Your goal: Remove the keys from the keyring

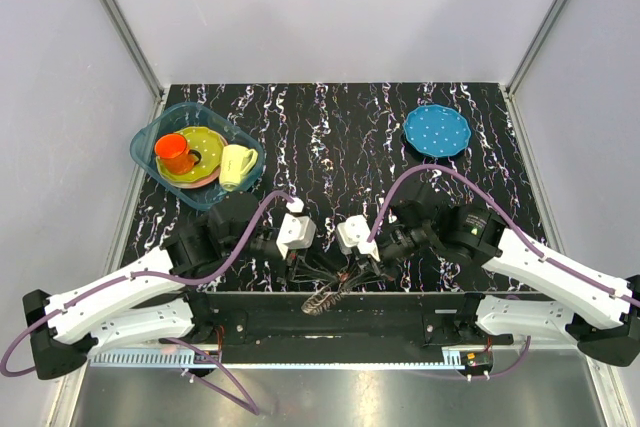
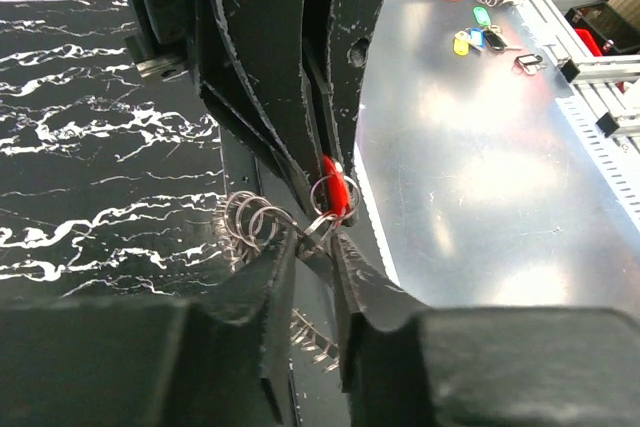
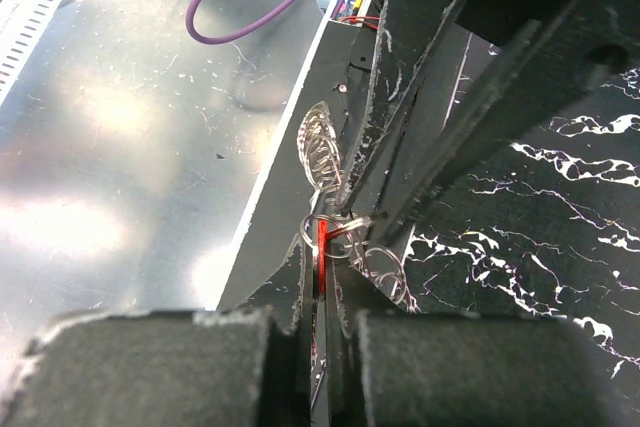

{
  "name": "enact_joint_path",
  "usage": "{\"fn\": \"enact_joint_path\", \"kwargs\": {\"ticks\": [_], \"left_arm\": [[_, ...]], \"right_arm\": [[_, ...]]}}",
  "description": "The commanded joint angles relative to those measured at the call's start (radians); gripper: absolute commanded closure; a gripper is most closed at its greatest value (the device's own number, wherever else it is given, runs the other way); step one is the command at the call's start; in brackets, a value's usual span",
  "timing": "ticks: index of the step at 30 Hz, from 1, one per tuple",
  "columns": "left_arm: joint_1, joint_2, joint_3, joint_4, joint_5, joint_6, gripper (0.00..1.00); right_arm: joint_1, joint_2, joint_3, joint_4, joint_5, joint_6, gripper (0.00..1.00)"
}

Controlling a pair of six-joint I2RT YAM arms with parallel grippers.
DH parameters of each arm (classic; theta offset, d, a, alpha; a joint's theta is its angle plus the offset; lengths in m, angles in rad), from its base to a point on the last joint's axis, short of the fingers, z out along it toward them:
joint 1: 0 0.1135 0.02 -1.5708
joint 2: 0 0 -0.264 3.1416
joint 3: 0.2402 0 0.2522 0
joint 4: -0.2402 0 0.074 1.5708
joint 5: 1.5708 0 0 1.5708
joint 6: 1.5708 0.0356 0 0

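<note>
Both grippers meet over the table's near edge. My right gripper (image 3: 322, 247) is shut on a small bright red key (image 3: 321, 239); the same red key (image 2: 335, 187) shows between its fingers in the left wrist view. A small silver ring links the key to the keyring (image 3: 320, 147), a bristly bunch of wire loops that hangs just past the edge (image 1: 322, 299). My left gripper (image 2: 320, 240) faces the right one, its jaws narrowed on a ring link of the keyring (image 2: 252, 222) right beside the key. Other keys can be made out on the metal shelf.
A blue tub (image 1: 150, 137) at the back left holds an orange cup (image 1: 175, 152), a pale yellow cup (image 1: 236, 165) and plates. A blue dotted plate (image 1: 437, 130) lies at the back right. Below the table edge, a metal shelf (image 2: 480, 167) carries loose coloured key tags (image 2: 478, 35).
</note>
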Motion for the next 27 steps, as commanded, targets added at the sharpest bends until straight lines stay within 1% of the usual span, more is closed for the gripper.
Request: {"fn": "enact_joint_path", "kwargs": {"ticks": [1,2,3,5,11,19,27], "left_arm": [[-0.004,0.001,0.051,0.019,0.062,0.029,0.84],[-0.005,-0.001,0.051,0.017,0.062,0.033,0.88],[-0.004,-0.003,0.05,0.016,0.062,0.034,0.95],[-0.004,-0.012,0.047,0.014,0.059,0.036,1.0],[-0.004,-0.041,0.019,0.059,0.01,-0.018,1.0],[-0.002,-0.114,-0.05,0.22,-0.047,-0.115,1.0],[-0.001,-0.131,-0.091,0.33,-0.038,-0.181,1.0]], "right_arm": [[-0.001,-0.002,0.018,0.064,-0.013,0.011,1.0],[-0.001,-0.005,0.016,0.065,-0.009,0.014,1.0],[-0.001,-0.007,0.016,0.067,-0.005,0.019,1.0],[0.001,-0.016,0.007,0.075,0.002,0.025,1.0],[-0.001,-0.058,-0.053,0.114,0.016,0.078,1.0],[-0.001,-0.105,-0.146,0.185,0.031,0.149,1.0],[-0.002,-0.13,-0.185,0.26,0.079,0.212,1.0]]}}
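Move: The keyring's wire link sits just at the left pads, about 1 cm to the right and level, the fingers still partly open around it. The red key, clamped in the right gripper, is some 3 cm right and 1 cm back of the left hand. From the right hand the link is roughly 2 cm left and 1 cm ahead; the coil's gathered bulk hangs about 5 cm back, 4 cm left and 3 cm lower. Shut the left gripper fully on the keyring's wire link beside the red key. Then raise the closed left gripper about 2 cm and draw it slightly left, letting its fingertips tip up a little, while the right gripper keeps its pinch on the red key and sinks about 1 cm, turning slightly clockwise. ##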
